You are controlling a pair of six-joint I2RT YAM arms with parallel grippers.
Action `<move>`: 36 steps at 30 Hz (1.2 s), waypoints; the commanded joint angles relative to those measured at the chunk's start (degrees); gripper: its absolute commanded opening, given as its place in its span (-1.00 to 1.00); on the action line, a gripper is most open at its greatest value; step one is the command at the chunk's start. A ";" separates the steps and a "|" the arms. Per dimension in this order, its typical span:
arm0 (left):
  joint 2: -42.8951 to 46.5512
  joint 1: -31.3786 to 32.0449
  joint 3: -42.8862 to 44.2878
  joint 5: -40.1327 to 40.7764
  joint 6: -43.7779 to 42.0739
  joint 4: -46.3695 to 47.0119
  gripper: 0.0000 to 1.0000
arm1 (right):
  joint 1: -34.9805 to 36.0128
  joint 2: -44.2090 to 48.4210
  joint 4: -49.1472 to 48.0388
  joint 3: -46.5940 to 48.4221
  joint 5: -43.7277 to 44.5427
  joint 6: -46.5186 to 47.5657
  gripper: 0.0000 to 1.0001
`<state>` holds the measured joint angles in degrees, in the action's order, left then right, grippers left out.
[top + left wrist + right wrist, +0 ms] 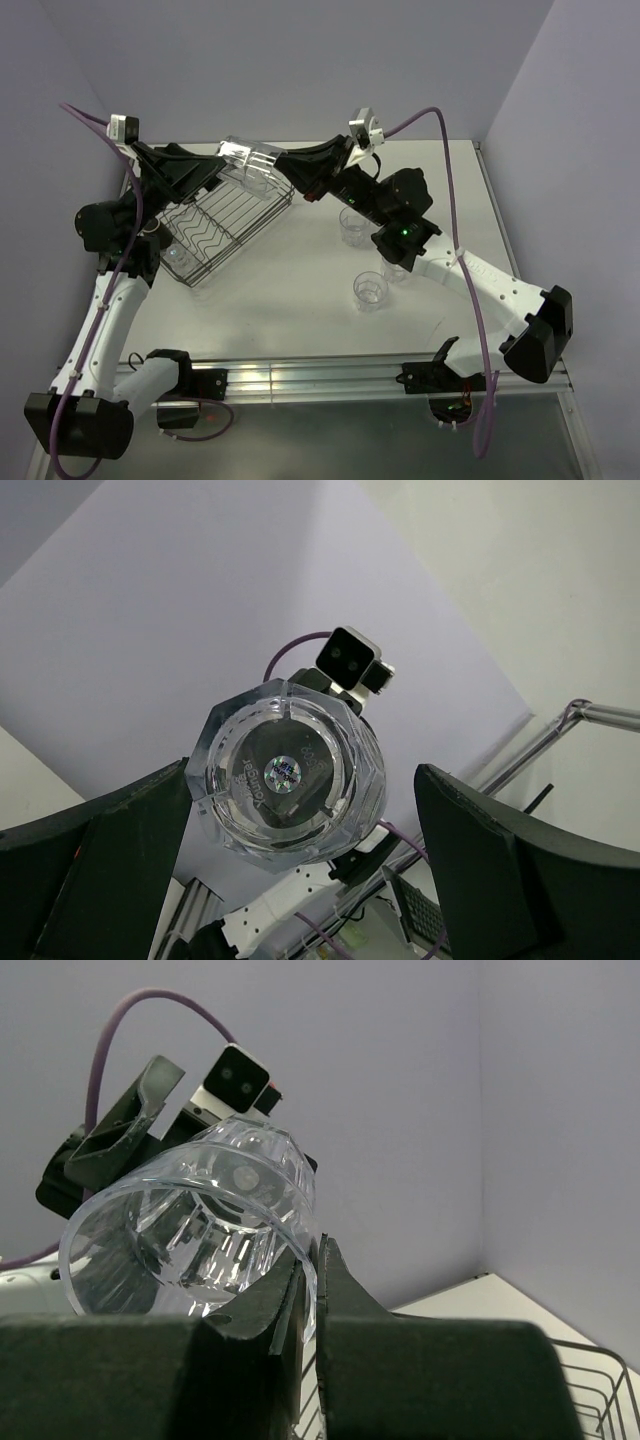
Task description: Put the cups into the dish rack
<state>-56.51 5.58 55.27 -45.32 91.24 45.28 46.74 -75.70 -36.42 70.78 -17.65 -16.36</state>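
A clear ribbed cup (250, 165) hangs on its side in the air above the far end of the black wire dish rack (225, 228). My right gripper (291, 166) is shut on this cup's rim (312, 1222), one finger inside and one outside. My left gripper (222, 166) is open, and its fingers (500, 860) stand to either side of the cup's base (285, 775). A second clear cup (180, 256) lies in the rack's near left corner. On the table stand two more cups (353, 226) (369, 290); a third (398, 270) is half hidden by my right arm.
The rack sits at an angle on the white table (300, 290), left of the middle. Walls close the table in at the back and the right. A corner of the rack (590, 1385) shows low in the right wrist view.
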 commanded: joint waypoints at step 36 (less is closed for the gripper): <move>0.17 1.53 -0.42 -0.65 2.19 6.49 -0.78 | 0.63 3.98 -2.95 -2.84 0.51 -3.42 -0.08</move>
<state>-57.23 7.01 54.54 -46.57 93.71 47.79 47.03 -73.95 -38.04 68.12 -18.41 -20.23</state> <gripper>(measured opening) 0.753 0.411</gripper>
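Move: The glass, lying nearly on its side high over the table, has its middle about 5 cm right, 1 ahead of and 3 above the left hand, its base end between the open fingers; the dish rack is some 17 cm ahead, 8 left and 42 below, the brown mug in it about 10 ahead, 24 left and 42 below. From the right hand, pinching the rim, the glass's middle is about 5 cm left, 1 back and 2 up. The glass is handed over in mid-air: the left fingers close about a quarter of their range onto the sides of its base end and stop there, that hand barely shifting. The right hand, still pinching the rim, eases back roughly 1 cm, then stays while its fingers open to nearly half and let go of the rim. ##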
